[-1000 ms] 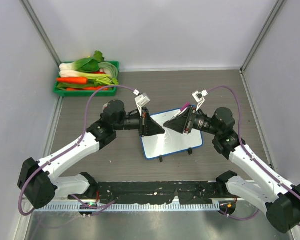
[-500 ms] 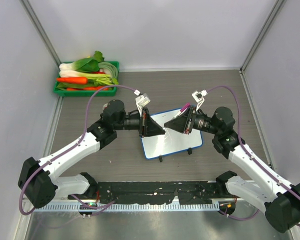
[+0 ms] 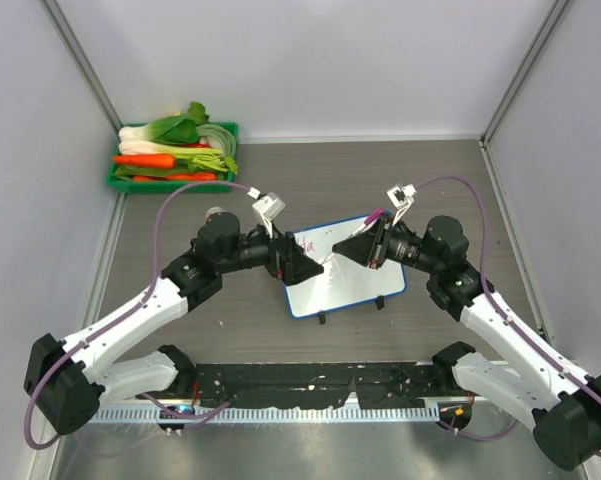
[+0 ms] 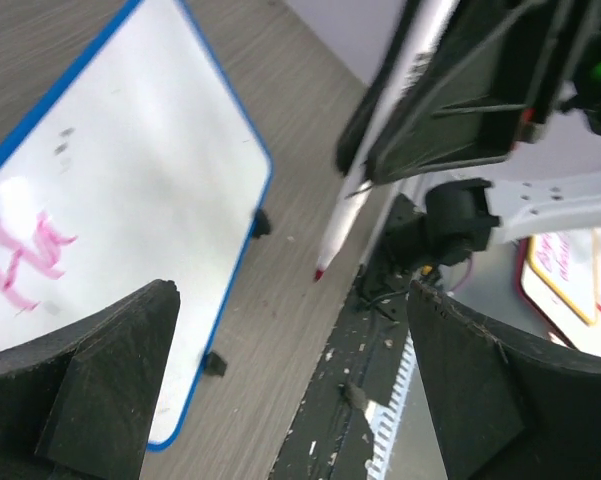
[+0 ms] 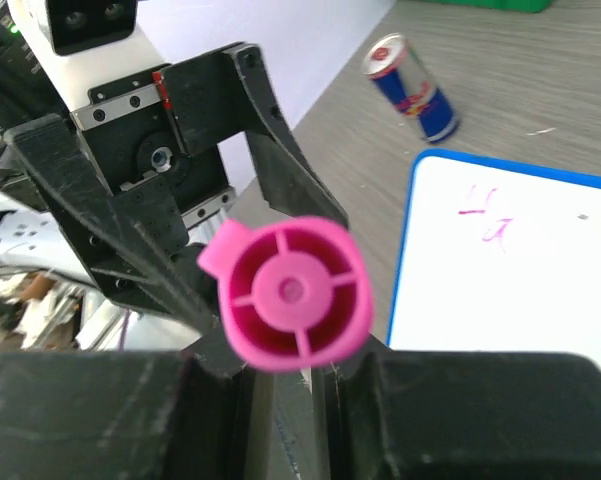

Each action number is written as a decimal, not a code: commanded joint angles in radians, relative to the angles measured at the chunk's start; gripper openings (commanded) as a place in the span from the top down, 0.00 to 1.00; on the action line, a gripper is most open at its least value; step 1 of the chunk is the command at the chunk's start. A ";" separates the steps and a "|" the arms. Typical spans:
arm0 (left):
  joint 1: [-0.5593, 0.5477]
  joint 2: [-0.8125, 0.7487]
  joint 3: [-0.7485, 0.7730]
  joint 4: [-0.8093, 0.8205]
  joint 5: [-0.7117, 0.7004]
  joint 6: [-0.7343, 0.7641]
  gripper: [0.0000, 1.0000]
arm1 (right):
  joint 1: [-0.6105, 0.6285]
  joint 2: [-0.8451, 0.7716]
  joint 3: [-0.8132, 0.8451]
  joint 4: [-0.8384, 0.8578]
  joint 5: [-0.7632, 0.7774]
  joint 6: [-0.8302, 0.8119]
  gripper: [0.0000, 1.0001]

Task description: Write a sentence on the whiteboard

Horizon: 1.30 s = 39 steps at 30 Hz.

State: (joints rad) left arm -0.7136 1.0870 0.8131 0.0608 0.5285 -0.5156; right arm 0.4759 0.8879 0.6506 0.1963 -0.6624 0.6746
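The whiteboard [image 3: 345, 270] lies flat between the two arms, white with a thin blue rim. Of the sentence, a couple of pink handwritten letters [image 3: 313, 238] sit near its far left corner; they also show in the left wrist view [image 4: 25, 262] and the right wrist view [image 5: 485, 222]. My right gripper [image 3: 365, 246] is shut on a white marker [image 4: 380, 150] with a pink cap [image 5: 290, 290]. The marker's tip [image 4: 320, 272] hangs above the table beside the board's edge. My left gripper [image 3: 302, 266] stands open over the board's left side, apart from the marker, nothing between its fingers.
A green tray [image 3: 220, 183] of vegetables stands at the far left corner. A blue and silver can [image 5: 412, 88] stands beyond the board's left corner. The black base rail [image 3: 310, 380] runs along the near edge. Grey walls close the sides.
My left gripper has opened and drawn back to the left and nearer, away from the marker. The right gripper has closed on the marker. The pink letters now show.
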 commanded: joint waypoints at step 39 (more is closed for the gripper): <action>0.309 0.384 -0.278 0.608 0.209 -0.181 0.82 | 0.007 0.056 -0.032 0.009 0.353 -0.168 0.98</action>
State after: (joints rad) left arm -0.4061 1.4639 0.5030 0.6430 0.7055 -0.7589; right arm 0.4763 0.9455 0.6014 0.1223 -0.3477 0.5301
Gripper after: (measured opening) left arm 0.219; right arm 0.206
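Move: The whiteboard's left edge, where the empty left hand will close, lies about 7 cm ahead of it, 5 cm to its left and 14 cm below. The pink letters are some 10 cm ahead and 1 cm to the right of that hand; the can is about 18 cm ahead and 20 cm left. From the right hand, which holds the marker, the blank patch beside the letters is roughly 5 cm ahead, 4 cm left and 14 cm below, the letters 3 cm farther left. The left fingers pinch the whiteboard's left edge: the hand drops about 14 cm, swinging forward and out to the left past the edge, then comes back right some 5 cm as the wide-open fingers close on it. The right hand, still gripping the marker, sinks and reaches forward about 5 cm each, turning some 15 degrees clockwise, bringing the tip down towards the board. ##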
